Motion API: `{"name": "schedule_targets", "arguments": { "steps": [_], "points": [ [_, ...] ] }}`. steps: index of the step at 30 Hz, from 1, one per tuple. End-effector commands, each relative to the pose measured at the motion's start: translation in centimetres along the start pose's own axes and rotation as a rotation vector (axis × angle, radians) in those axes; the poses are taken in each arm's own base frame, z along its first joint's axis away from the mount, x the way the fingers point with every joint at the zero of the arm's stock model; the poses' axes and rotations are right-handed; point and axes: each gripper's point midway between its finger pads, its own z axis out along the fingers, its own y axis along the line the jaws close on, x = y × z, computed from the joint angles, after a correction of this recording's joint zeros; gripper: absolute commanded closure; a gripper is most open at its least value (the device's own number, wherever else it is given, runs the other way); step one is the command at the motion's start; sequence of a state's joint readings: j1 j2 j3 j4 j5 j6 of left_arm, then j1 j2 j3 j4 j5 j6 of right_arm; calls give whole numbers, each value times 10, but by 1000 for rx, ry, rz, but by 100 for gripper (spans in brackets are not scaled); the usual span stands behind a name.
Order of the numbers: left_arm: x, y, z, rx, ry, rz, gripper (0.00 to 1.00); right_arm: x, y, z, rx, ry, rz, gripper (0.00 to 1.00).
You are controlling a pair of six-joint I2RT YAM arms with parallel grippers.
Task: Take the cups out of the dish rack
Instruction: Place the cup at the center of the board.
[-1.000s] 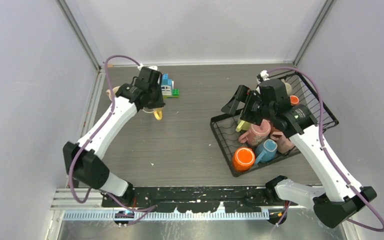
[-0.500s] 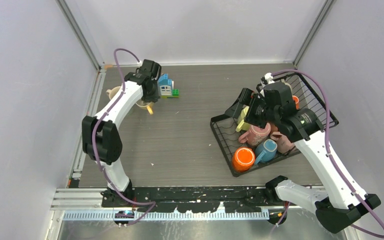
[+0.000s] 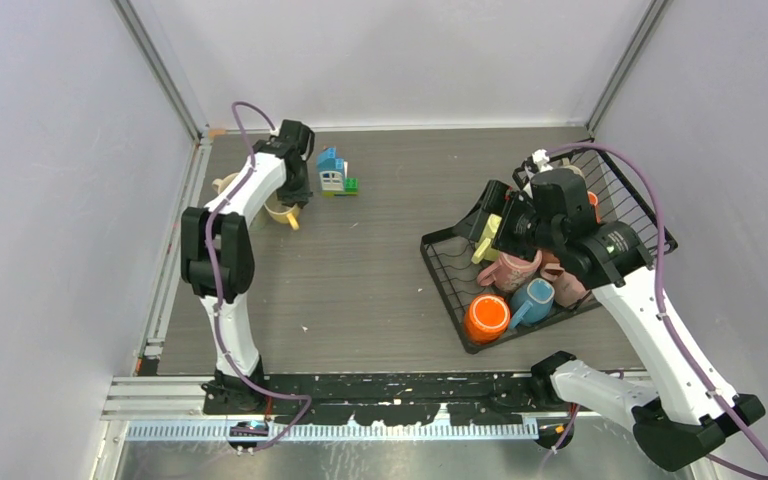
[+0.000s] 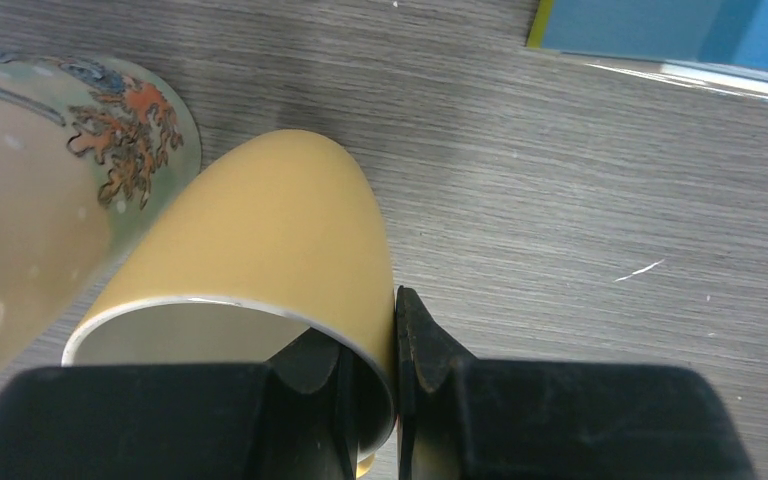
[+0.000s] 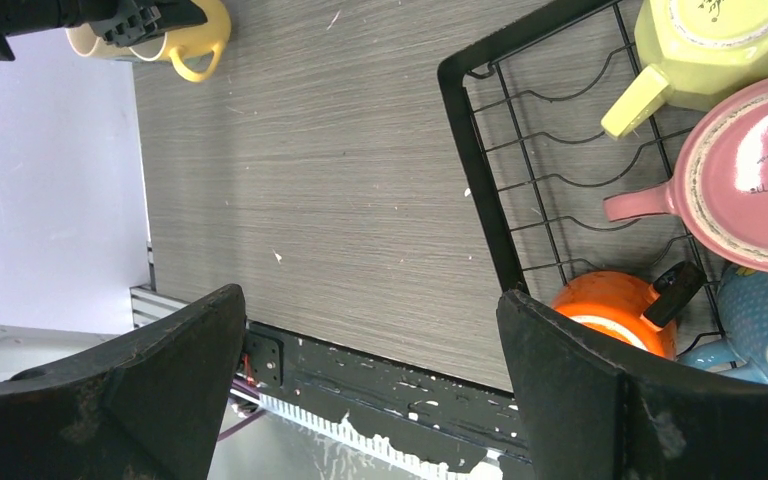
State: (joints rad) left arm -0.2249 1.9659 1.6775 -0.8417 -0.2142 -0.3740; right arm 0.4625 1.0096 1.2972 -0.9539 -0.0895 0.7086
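Observation:
My left gripper (image 3: 294,198) (image 4: 370,355) is shut on the rim of a yellow cup (image 3: 285,213) (image 4: 260,235), one finger inside and one outside. The cup sits low at the table's far left, right next to a cream patterned cup (image 3: 228,186) (image 4: 45,190). The black wire dish rack (image 3: 443,275) (image 5: 472,160) stands at the right with several cups in it: lime (image 5: 725,40), pink (image 3: 513,266) (image 5: 755,185), orange (image 3: 487,317) (image 5: 605,300) and blue (image 3: 533,298) (image 5: 765,320). My right gripper (image 3: 484,214) (image 5: 370,300) hangs open above the rack's left end, holding nothing.
A small blue-and-white toy house with a green block (image 3: 334,173) (image 4: 660,25) stands just right of the left gripper. The enclosure walls close in the left, far and right sides. A black rail (image 3: 400,385) runs along the near table edge.
The left arm has swung left and toward the far wall, carrying the yellow cup down beside the cream cup. The right gripper has drifted slightly right over the rack, still open.

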Motion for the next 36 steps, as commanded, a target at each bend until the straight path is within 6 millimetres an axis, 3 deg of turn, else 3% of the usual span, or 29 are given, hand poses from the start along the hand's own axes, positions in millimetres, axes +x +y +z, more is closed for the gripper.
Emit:
{"name": "schedule_targets", "arguments": {
  "steps": [1,9,19,29,36],
  "points": [
    [-28,-7,-4,39,-73,11,100,-5,0,-6,-3,-34,-13,0],
    [-22,-6,12,26,-22,16,100,-3,-4,-3,9,-26,-16,0],
    [-21,-2,16,4,-8,14,82,-1,-5,2,15,-10,-21,0],
    [-32,4,3,-17,-48,14,63,-1,-5,4,17,-6,-18,0],
    [-46,3,-19,11,-97,15,51,0,-6,5,19,-4,-18,0]
  ]
}}
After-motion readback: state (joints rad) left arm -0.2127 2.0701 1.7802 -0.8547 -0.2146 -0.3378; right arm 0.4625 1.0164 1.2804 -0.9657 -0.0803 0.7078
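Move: The left hand already holds the yellow cup by the right side of its rim, and its standing spot on the table is about 9 cm below, 1 cm ahead and 3 cm left. The patterned mug stands close beside that spot, about 13 cm left of the hand and 3 cm ahead; the toy house is roughly 6 cm ahead and 8 cm right. From the right hand, the spot lies some 21 cm ahead, 40 cm left and 28 cm below. The left hand lowers the yellow cup about 2.5 cm onto the table just right of the patterned mug, still pinching the cup's right wall with one finger inside and one outside, easing forward a centimetre and tipping only slightly. After a brief stay down there the fingers part to nearly half open and let go of the wall, while the hand drifts another centimetre forward and starts to rise by about 1 cm, the fingertips still straddling the rim. ##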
